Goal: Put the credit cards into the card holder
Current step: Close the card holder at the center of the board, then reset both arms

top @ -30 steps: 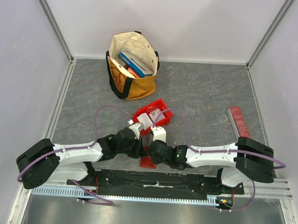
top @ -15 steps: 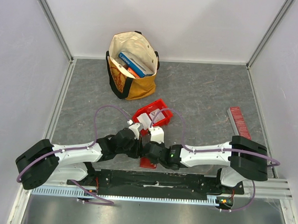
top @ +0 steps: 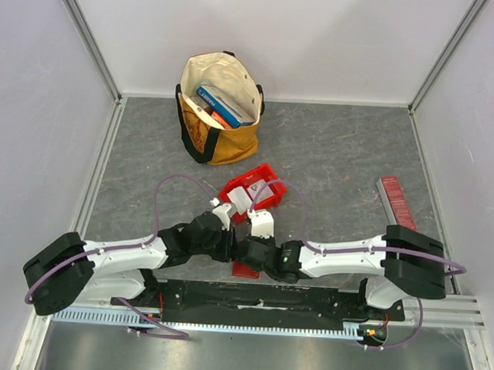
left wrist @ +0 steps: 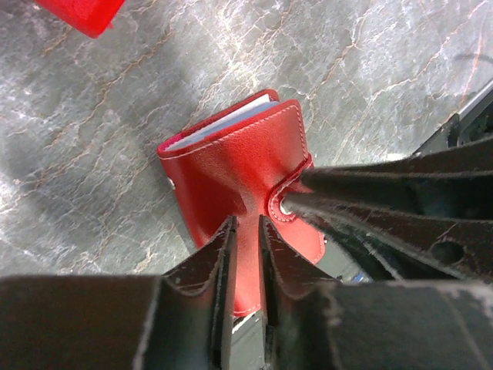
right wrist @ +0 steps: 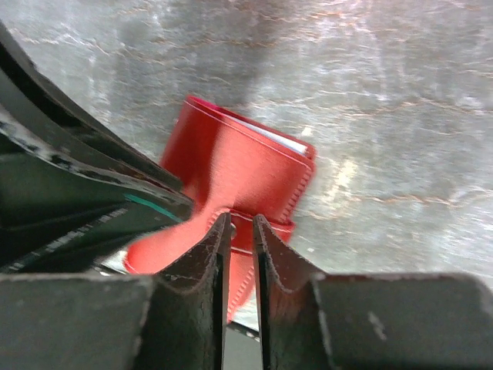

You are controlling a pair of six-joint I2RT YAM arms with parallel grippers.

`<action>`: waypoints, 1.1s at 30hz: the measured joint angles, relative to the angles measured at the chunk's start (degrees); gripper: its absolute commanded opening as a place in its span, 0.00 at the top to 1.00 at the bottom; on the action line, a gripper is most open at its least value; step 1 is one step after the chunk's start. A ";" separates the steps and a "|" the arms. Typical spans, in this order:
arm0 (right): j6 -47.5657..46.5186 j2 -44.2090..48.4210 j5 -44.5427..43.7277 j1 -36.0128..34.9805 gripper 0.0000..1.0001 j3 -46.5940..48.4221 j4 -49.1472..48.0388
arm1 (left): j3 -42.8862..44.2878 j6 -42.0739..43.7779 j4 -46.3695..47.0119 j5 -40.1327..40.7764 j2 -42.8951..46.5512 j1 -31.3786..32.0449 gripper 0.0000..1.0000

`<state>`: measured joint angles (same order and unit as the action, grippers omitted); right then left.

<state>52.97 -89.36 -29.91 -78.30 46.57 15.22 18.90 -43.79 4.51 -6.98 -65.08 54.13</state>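
Observation:
The card holder (left wrist: 239, 154) is a red wallet lying folded near the table's front edge (top: 245, 269). White edges of credit cards (left wrist: 223, 119) show between its covers, also in the right wrist view (right wrist: 285, 141). My left gripper (left wrist: 246, 220) is slightly open at a raised crease of the card holder's cover. My right gripper (right wrist: 242, 217) stands narrowly open, its tips at the snap tab (right wrist: 262, 227), which crosses the gap. From above, both grippers (top: 231, 250) (top: 250, 256) meet over the wallet and hide most of it.
A red plastic bin (top: 251, 193) with pale flat pieces in it sits just beyond the grippers. A tan tote bag (top: 219, 109) holding books stands at the back. A ridged red strip (top: 395, 201) lies at the right. The metal rail (top: 257, 302) runs close in front of the wallet.
The right arm has shifted slightly left toward the wallet, and its jaws have parted a little. The left arm has hardly moved.

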 measured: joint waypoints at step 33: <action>-8.55 38.18 -2.71 32.70 0.02 -18.64 5.97 | 1.46 -0.66 -25.99 22.77 27.10 -16.26 0.08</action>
<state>44.42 -51.18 -32.62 -45.60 27.92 21.19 20.36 -44.45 -21.47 15.79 -37.98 37.87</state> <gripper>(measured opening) 0.980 0.896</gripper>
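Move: The closed card holder lies right under both fingertips: its middle is about 2 cm to the right hand's left and 1 cm below it, level in reach, with the clasp strap beneath those fingers. From the left hand the holder's middle is about 1 cm to the right and 1 cm below. The red tray sits some 15 cm straight ahead of the right hand, and the long red box about 14 cm ahead and 35 cm to its right. Both hands come free of the card holder, the right from its clasp strap, the left from its cover, rising about 4 to 6 cm as their fingers spread wide. They then part sideways and forward: the right goes about 20 cm right and 10 cm forward, swinging some 30 degrees clockwise, while the left goes some 13 cm left and 7 cm forward, turning counter-clockwise and tipping up slightly. ##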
